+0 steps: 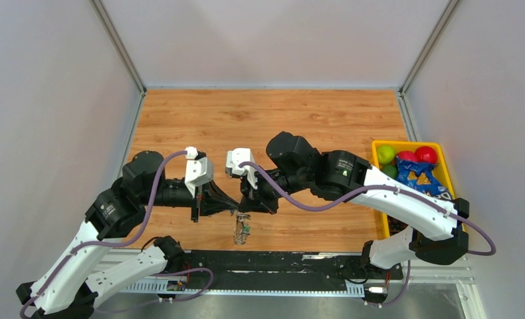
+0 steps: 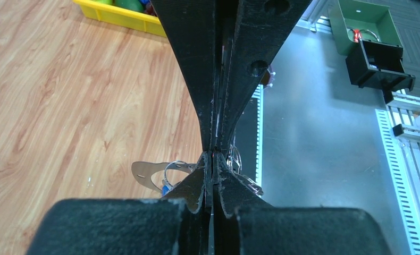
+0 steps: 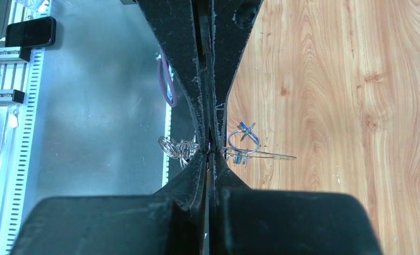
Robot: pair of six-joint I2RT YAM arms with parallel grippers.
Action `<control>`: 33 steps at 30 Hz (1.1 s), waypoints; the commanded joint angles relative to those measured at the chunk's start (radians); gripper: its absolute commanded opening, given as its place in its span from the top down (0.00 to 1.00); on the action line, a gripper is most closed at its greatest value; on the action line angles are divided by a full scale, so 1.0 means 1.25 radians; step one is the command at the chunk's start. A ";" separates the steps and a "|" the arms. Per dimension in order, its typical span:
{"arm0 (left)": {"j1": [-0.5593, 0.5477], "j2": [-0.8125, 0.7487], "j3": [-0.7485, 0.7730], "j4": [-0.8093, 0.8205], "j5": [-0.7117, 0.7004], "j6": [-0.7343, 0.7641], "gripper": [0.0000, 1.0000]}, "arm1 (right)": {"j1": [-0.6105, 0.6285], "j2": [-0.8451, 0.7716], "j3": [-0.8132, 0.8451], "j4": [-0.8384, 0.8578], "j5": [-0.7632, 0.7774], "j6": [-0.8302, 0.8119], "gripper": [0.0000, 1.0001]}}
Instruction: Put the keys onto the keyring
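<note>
My left gripper (image 1: 235, 207) and right gripper (image 1: 248, 207) meet tip to tip above the near table edge, both shut on the keyring cluster. In the left wrist view my gripper (image 2: 212, 159) is shut; a flat silvery key (image 2: 144, 175), a thin ring (image 2: 176, 166) and a tiny blue tag (image 2: 166, 187) stick out to its left, and chain loops (image 2: 235, 158) to its right. In the right wrist view my gripper (image 3: 210, 151) is shut, with chain loops (image 3: 176, 147) on the left and the ring (image 3: 243, 139), blue tag (image 3: 238, 158) and edge-on key (image 3: 274, 155) on the right. Bits dangle below (image 1: 241, 229). The pinched part is hidden.
A yellow bin (image 1: 446, 166) with fruit and a blue bag stands at the right table edge. A black strip (image 1: 280, 262) and a slotted metal rail run along the near edge. A green box (image 2: 364, 24) sits beyond the table.
</note>
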 commanded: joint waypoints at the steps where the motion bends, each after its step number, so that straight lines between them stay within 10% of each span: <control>1: -0.001 -0.008 -0.008 0.063 0.009 0.014 1.00 | 0.004 -0.012 0.021 0.039 -0.019 0.015 1.00; 7: -0.001 -0.031 -0.038 0.129 -0.011 0.008 1.00 | 0.004 -0.033 0.021 0.051 0.000 0.016 1.00; 10: -0.001 -0.063 -0.067 0.220 -0.022 -0.028 1.00 | 0.004 -0.057 0.013 0.064 0.023 0.015 0.73; 15: -0.001 -0.112 -0.102 0.362 -0.047 -0.076 1.00 | 0.005 -0.130 -0.015 0.116 0.084 0.012 0.61; 33: -0.001 -0.139 -0.274 1.020 -0.166 -0.336 1.00 | 0.004 -0.206 -0.005 0.257 0.185 0.000 0.61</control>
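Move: The keyring sits right at both grippers' closed fingertips: from the left hand about 1 cm to the right and 1 cm down, from the right hand about 1 cm to the left and 1 cm down. Counted from the left hand, the key bunch is some 3 cm back, level left to right, and 3 cm lower; the flat metal plate sticks out about 4 cm ahead, 1 cm to the right and 2 cm lower. Keep the left gripper shut on the keyring and lift it about 10 cm straight up, tipping its fingers up some 35 degrees. Open the right gripper to let go of the ring as the lift starts, and raise it alongside by a similar amount, drawing it about 4 cm to the right and a little forward while its fingers tilt up towards level. ##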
